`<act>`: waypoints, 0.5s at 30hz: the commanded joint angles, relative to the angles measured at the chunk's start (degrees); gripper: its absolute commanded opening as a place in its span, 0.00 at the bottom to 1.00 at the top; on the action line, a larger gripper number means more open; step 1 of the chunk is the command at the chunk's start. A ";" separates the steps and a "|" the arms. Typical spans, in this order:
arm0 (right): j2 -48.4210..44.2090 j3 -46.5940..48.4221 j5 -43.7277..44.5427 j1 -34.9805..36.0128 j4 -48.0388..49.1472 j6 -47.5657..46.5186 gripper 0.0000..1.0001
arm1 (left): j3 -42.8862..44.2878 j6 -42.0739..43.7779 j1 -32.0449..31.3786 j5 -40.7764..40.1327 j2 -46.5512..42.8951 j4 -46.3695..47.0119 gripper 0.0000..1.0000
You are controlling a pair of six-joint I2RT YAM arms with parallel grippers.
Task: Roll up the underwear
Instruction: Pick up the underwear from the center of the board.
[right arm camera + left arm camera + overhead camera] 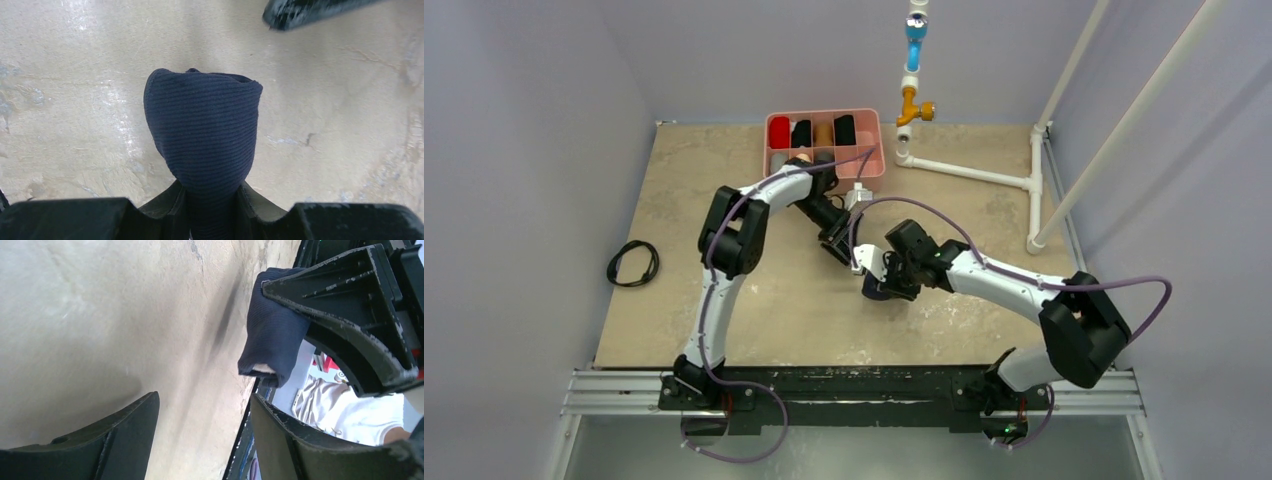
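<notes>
The underwear (202, 132) is a dark navy ribbed bundle, rolled up and bulging out in front of my right gripper (212, 197), which is shut on its lower end. In the top view the right gripper (876, 280) holds the underwear (873, 291) just above the tabletop near the middle. In the left wrist view the underwear (272, 335) hangs from the right gripper's black fingers, with a bit of cream band at its lower edge. My left gripper (205, 397) is open with only bare table between its fingers, just beside the bundle and apart from it. From above, the left gripper (839, 247) is just up-left of the right one.
A pink divided tray (871, 172) holding red, black and tan fabric rolls stands at the back of the table, behind the left arm. A coiled black cable (632, 263) lies at the left edge. A white pipe frame (969, 172) runs along the back right.
</notes>
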 commanded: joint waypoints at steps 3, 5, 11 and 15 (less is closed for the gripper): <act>-4.31 3.00 2.64 -1.44 -0.93 5.51 0.00 | -0.97 -0.66 6.90 -0.72 -11.98 4.64 0.66; -4.63 4.16 1.85 -3.06 -1.06 6.50 0.00 | -0.84 -2.96 9.38 -3.63 -14.63 7.89 0.65; -5.69 5.95 -3.48 -11.04 -0.69 7.51 0.00 | 3.18 -2.37 11.86 -19.83 -18.62 13.63 0.65; -6.45 5.72 -4.10 -12.31 -0.56 7.74 0.00 | 7.83 -0.27 12.13 -27.59 -16.79 14.90 0.65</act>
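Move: The right hand already holds the rolled underwear, and the empty compartment at the pink box's front right corner lies about 29 cm ahead of this hand, 6 cm to its left and 3 cm lower. The dark grey roll is level with that compartment, some 11 cm farther left; the white pipe elbow stands about 30 cm ahead of the right hand and 2 cm to its right. From the left hand, the compartment is roughly 22 cm ahead and 5 cm right, the held underwear about 7 cm back and 8 cm right. The right hand keeps its pinch on the rolled underwear and carries it up, then forward and to the right as it goes on rising, about 5 cm forward and 4 cm each to the right and up, drawing nearer the box while the wrist turns some 15 degrees clockwise. The empty left hand, fingers staying open, pulls quickly away from the underwear, forward, up and to the left towards the box's front side, tilting so that its fingers swing to point more steeply down. ##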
